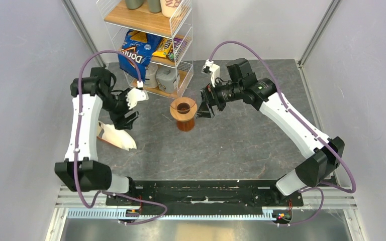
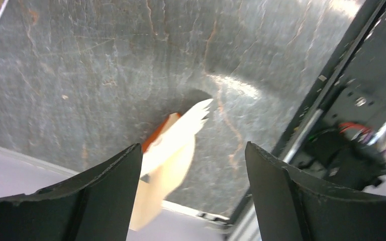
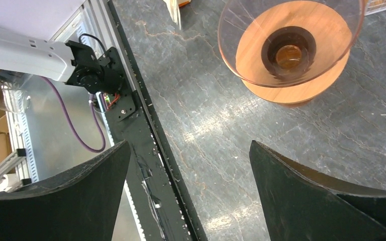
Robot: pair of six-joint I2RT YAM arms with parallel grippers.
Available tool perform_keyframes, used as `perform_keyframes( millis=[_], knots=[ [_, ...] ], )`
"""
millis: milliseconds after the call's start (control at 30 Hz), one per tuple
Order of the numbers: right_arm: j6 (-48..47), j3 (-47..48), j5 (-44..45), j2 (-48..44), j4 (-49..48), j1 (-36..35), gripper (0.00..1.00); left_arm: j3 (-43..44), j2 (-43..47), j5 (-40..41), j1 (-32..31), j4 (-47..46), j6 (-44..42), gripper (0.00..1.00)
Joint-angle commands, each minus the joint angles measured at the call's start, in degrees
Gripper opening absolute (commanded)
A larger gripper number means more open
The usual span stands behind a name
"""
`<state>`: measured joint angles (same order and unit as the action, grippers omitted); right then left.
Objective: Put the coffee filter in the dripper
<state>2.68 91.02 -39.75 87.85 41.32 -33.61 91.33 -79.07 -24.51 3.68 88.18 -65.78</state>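
The dripper is a clear cone on an orange-brown wooden stand with a dark centre hole, standing upright mid-table; the right wrist view shows it from above. My right gripper hangs just right of its rim, open and empty. A cream-white pile of filters lies at the left of the table. My left gripper hovers above the pile's far end, open and empty. In the left wrist view the pile lies below, beside the left finger. I cannot tell a single coffee filter apart from the pile.
A wire shelf with a blue chip bag and other packets stands at the back, close behind the dripper. A black rail runs along the near edge. Grey walls close in on both sides.
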Motion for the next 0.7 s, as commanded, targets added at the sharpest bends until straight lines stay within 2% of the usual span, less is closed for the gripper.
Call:
perform_keyframes(
  millis=[0, 100, 267, 367, 567, 667],
  knots=[
    [-1.7, -0.6, 1.8, -2.4, -1.1, 0.1, 0.96, -0.2, -3.8, 0.3, 1.7, 6.2, -28.4, 0.79],
    [-2.2, -1.0, 2.9, -3.4, -0.3, 0.1, 0.96, -2.3, -7.1, 2.3, 1.8, 6.2, -35.4, 0.74],
    [-4.9, -2.5, 4.5, -5.4, 0.7, 0.1, 0.97, -3.3, -12.1, 5.9, 2.2, 6.2, -39.3, 0.68],
    [-5.1, -3.7, 4.6, -6.2, 0.6, 0.2, 0.97, -3.3, -14.3, 7.4, 2.5, 6.2, -40.5, 0.61],
    [-5.5, -4.5, 4.9, -6.6, 0.8, 0.1, 0.97, -4.4, -17.0, 10.1, 3.4, 6.2, -42.2, 0.42],
    [-5.7, -4.6, 4.9, -6.7, 1.0, 0.1, 0.97, -5.2, -17.3, 10.3, 3.5, 6.2, -42.0, 0.39]
  ],
)
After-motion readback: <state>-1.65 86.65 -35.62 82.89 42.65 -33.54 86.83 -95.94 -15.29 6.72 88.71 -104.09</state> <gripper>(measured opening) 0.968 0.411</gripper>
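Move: The coffee filter stack lies on the table below the left hand, about 19 cm down, some 6 cm to its left and 2 cm ahead. The dripper stands about 7 cm ahead and 21 cm to the right, roughly 5 cm lower; the grey canister is some 22 cm ahead, 15 cm right and 15 cm lower. From the right hand the filters are about 35 cm left, level with it, and 24 cm below. The left hand sinks about 9 cm towards the coffee filters, easing left, turning clockwise 30 degrees, fingers half-closing. ##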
